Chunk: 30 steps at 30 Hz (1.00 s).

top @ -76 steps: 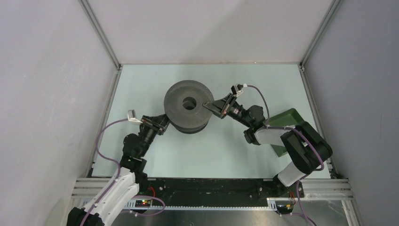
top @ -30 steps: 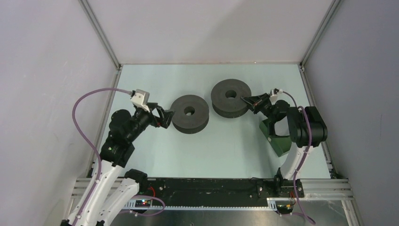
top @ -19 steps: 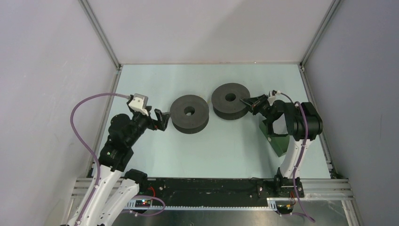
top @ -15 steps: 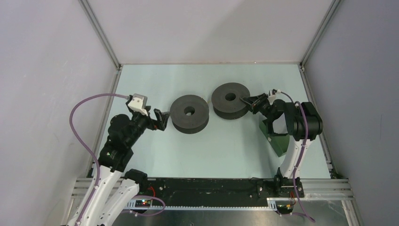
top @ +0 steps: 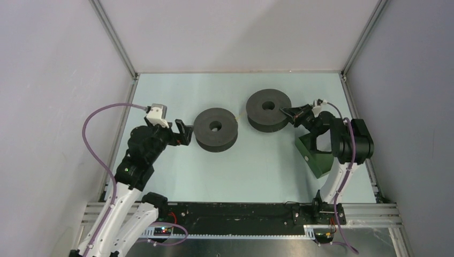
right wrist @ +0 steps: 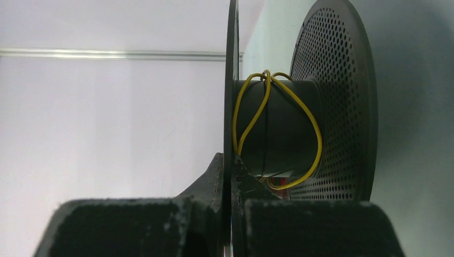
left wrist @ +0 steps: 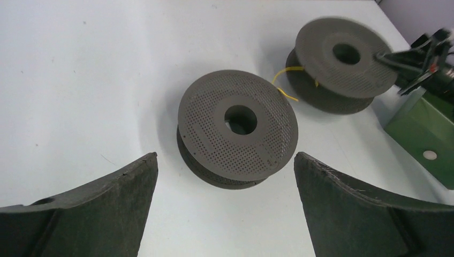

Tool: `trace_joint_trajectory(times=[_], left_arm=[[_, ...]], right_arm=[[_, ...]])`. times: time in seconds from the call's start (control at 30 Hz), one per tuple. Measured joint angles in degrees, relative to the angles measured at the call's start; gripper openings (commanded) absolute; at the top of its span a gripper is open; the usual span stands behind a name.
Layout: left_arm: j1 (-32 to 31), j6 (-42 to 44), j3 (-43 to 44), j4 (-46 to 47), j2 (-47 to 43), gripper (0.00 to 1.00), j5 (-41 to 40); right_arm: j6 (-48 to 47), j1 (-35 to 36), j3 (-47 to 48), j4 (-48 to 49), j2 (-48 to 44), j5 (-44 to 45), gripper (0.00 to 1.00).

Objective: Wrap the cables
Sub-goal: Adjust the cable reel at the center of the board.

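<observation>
Two dark grey spools stand on the table. The left spool lies flat just ahead of my left gripper, which is open and empty. My right gripper is shut on the thin upper flange of the right spool at its right edge. The yellow cable loops loosely round that spool's hub, with an end sticking out to the left. A bit of the red cable shows under the hub.
A green bin sits at the right, under my right arm. Grey walls with metal rails enclose the table on three sides. The purple hose of my left arm arcs out toward the left wall.
The right gripper let go briefly, then shut again on the right spool's flange and shifted the spool a little to the right. The left gripper opened beside the left spool.
</observation>
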Motion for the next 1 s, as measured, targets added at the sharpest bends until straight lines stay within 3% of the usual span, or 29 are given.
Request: trace_joint_trajectory(times=[0.3, 0.7, 1.0], left_arm=[[0.0, -3.3, 5.31, -0.92, 6.95, 0.9, 3.19], [0.0, -6.34, 9.92, 1.57, 19.21, 0.84, 17.14], [0.46, -7.69, 15.74, 6.91, 27.69, 0.75, 25.44]], right_arm=[[1.33, -1.73, -0.02, -0.85, -15.52, -3.56, 0.0], [4.59, -0.98, -0.02, -7.63, -29.4, -7.65, 0.0], [2.54, 7.41, -0.02, -13.66, -36.76, -14.53, 0.0]])
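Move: The right hand pinches the upper rim of the yellow-cable reel, whose middle lies some 4 cm ahead, 6 left and 4 below; the board's middle is about 14 cm left, 6 back and 10 below. The resting reel stands roughly 28 cm left, 8 back, 5 lower. From the open left hand, the yellow-cable reel lies about 35 cm right, 19 ahead, 17 below, and the resting reel 13 right, 9 ahead, 19 below. Right hand lifts the still-pinched reel some 19 cm, swinging back-left towards the left hand, itself reaching 10 cm right. ##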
